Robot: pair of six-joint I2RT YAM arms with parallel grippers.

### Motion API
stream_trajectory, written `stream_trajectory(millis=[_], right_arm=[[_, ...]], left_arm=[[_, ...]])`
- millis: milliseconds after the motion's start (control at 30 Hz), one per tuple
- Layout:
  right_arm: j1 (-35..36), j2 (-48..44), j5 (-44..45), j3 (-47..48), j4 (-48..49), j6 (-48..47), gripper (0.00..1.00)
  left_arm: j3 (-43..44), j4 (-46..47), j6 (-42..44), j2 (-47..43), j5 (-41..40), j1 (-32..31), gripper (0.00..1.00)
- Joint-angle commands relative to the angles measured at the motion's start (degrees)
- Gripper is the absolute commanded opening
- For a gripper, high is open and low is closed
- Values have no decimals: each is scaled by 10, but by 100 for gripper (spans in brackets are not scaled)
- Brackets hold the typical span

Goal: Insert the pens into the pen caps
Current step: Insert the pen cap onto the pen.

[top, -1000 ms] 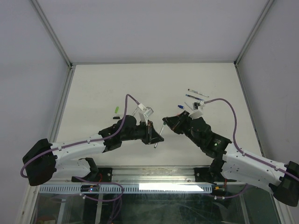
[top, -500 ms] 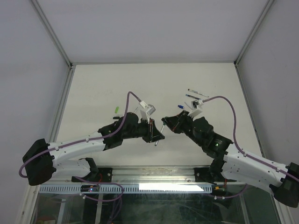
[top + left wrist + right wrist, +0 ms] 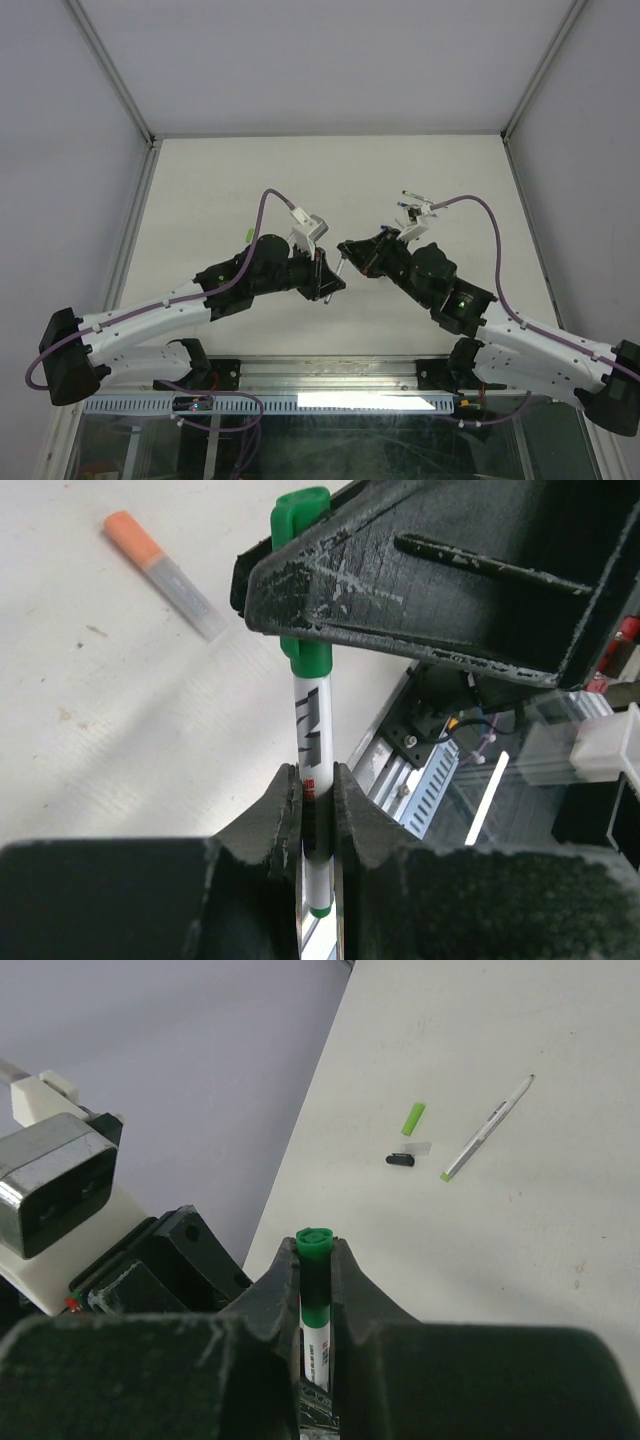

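Note:
A white-barrelled pen [image 3: 312,730] with a green collar stands between my two grippers above the table. My left gripper [image 3: 315,780] is shut on its barrel, with the green tail end poking out below the fingers. A dark green pen cap [image 3: 315,1255] sits over the pen's tip, and my right gripper [image 3: 315,1250] is shut on that cap. The white barrel [image 3: 318,1355] runs down from the cap. In the top view the left gripper [image 3: 328,283] and right gripper [image 3: 347,250] meet nose to nose at the table's middle.
A lime green cap [image 3: 413,1118], a black cap [image 3: 400,1159] and a slim white pen [image 3: 487,1128] lie on the table on the left arm's far side. An orange-tipped pen [image 3: 160,555] lies flat near the left gripper. Two thin pens [image 3: 415,197] lie at the back right.
Both grippers have moved away from the bases and risen together. The pen's tip, already at the right gripper a second ago, now sits inside the cap.

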Motion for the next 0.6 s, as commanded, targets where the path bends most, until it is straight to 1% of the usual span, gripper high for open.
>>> stream_trajectory(millis=[0, 100, 300, 367, 567], right_arm=[[104, 58, -112, -11, -90, 2, 0], [166, 68, -71, -49, -59, 32, 0], [285, 95, 14, -93, -16, 101, 0], [329, 118, 49, -95, -9, 121, 0], [419, 223, 118, -107, 61, 205, 0]], left_arm=[[90, 175, 54, -40, -76, 8, 0], [99, 170, 63, -55, -93, 8, 0], [112, 177, 75, -69, -119, 8, 0], [120, 189, 75, -67, -115, 8, 0], [151, 204, 76, -61, -117, 8, 0]])
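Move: The left fingers still hold the green pen's barrel, its cap already on the pen and pinched in the right fingers: the cap sits about 5 cm ahead, 3 cm right and 5 cm above the left hand. From the right hand the pen's middle is some 3 cm back, 2 cm left and 4 cm below. On the table, some 16 cm under the left hand, the orange pen lies about 14 cm ahead and 15 cm right; a loose pen, 21 cm ahead and 14 cm left. Bring both grippers together back towards the base, down and to the left, away from the orange pen: the left about 7 cm left and 5.5 cm each back and down, the right nearly 7 cm back and down and 5 cm left. Tip the left fingers down some 20 degrees while the right hand keeps its attitude nearly unchanged; keep both closed, left on the barrel, right on the cap. ##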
